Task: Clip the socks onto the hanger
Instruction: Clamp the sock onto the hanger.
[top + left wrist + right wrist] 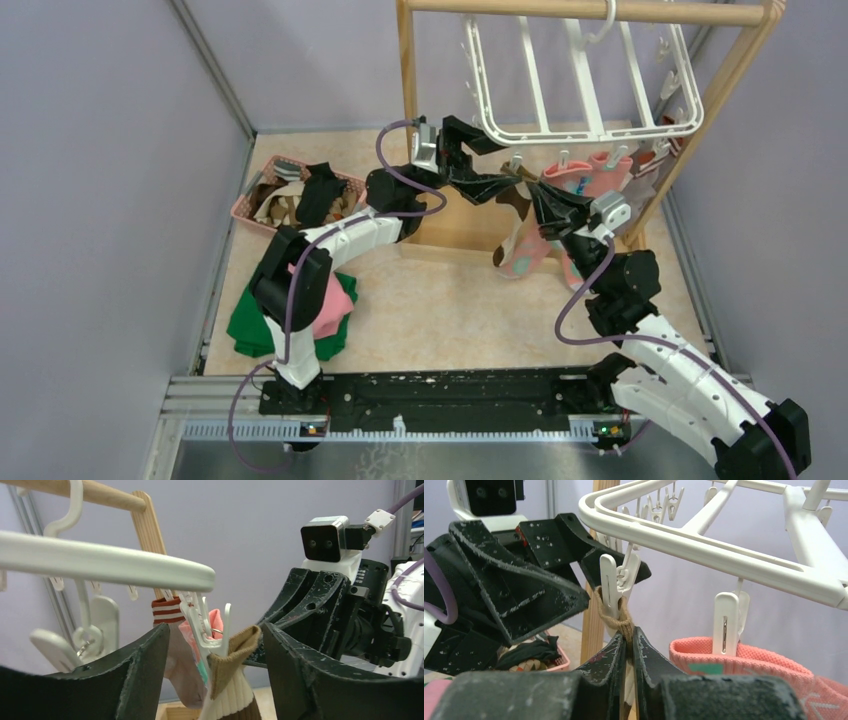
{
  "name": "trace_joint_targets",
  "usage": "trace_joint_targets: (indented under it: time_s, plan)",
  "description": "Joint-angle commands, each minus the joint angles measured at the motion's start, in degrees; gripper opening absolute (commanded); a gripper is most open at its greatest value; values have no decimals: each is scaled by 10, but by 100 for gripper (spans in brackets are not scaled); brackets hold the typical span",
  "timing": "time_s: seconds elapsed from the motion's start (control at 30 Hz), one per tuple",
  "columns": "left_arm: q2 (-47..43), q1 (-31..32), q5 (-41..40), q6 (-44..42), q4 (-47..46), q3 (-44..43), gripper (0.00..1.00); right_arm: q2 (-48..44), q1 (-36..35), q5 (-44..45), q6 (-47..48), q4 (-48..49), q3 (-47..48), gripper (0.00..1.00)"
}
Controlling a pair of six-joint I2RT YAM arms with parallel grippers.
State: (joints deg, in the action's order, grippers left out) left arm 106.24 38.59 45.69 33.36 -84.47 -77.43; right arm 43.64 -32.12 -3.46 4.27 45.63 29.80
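The white hanger hangs by its hook from a wooden frame. A brown-cream striped sock hangs with its cuff in a white clip on the near rim. My left gripper is open, its fingers standing apart on either side of that clip and cuff. My right gripper is shut on the brown cuff just below the clip. A salmon pink sock hangs clipped beside it. Behind it hangs a grey-brown sock with a red-white cuff.
The wooden frame stands at the back. At the left, a pink basket holds several socks. A green cloth and a pink cloth lie under the left arm. Walls close in both sides.
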Motion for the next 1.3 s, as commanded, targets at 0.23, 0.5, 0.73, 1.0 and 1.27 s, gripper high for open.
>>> trace_joint_targets:
  time_s: [0.23,0.5,0.73,1.0,1.27]
  plan:
    - [-123,1,-37,-42,-13,153,88,-17,6,7,-7,15,0,31]
    - [-245,0,-54,-145,104,282,89,-42,5,-2,-12,0,-20,45]
    - [-343,0,-97,-242,269,373,90,-86,5,-5,-16,-53,-45,63]
    - [-413,-18,-187,-263,372,452,93,-130,5,-32,-32,-85,-90,71]
    - [-448,-164,-184,-115,395,513,93,-84,6,-126,-71,-63,-124,71]
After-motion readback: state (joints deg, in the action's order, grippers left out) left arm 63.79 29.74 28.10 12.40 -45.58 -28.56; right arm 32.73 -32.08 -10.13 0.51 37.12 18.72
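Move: The hanger's near-left clip, already biting the brown striped sock's cuff, sits about 2 cm to the right of the left hand's open fingers, and 1 cm ahead, 3 cm left and 3 cm above the right fingers, which still pinch the cuff. The pink sock's clip hangs level with it, some 8 cm to its right. The sock basket lies roughly 40 cm left of the left hand, 22 cm farther out and 38 cm lower. With the brown sock already clamped, the left hand opens a little wider and backs off the clip, ending about 17 cm lower and 14 cm farther left after a brief dip back towards the base, while its wrist turns some 45 degrees so that the fingers swing from up-and-right towards forward and level. The right hand first stays in place and opens from its pinch to let go of the cuff, then sinks about 8 cm and draws back some 3 cm from the hanger, fingers wide. ##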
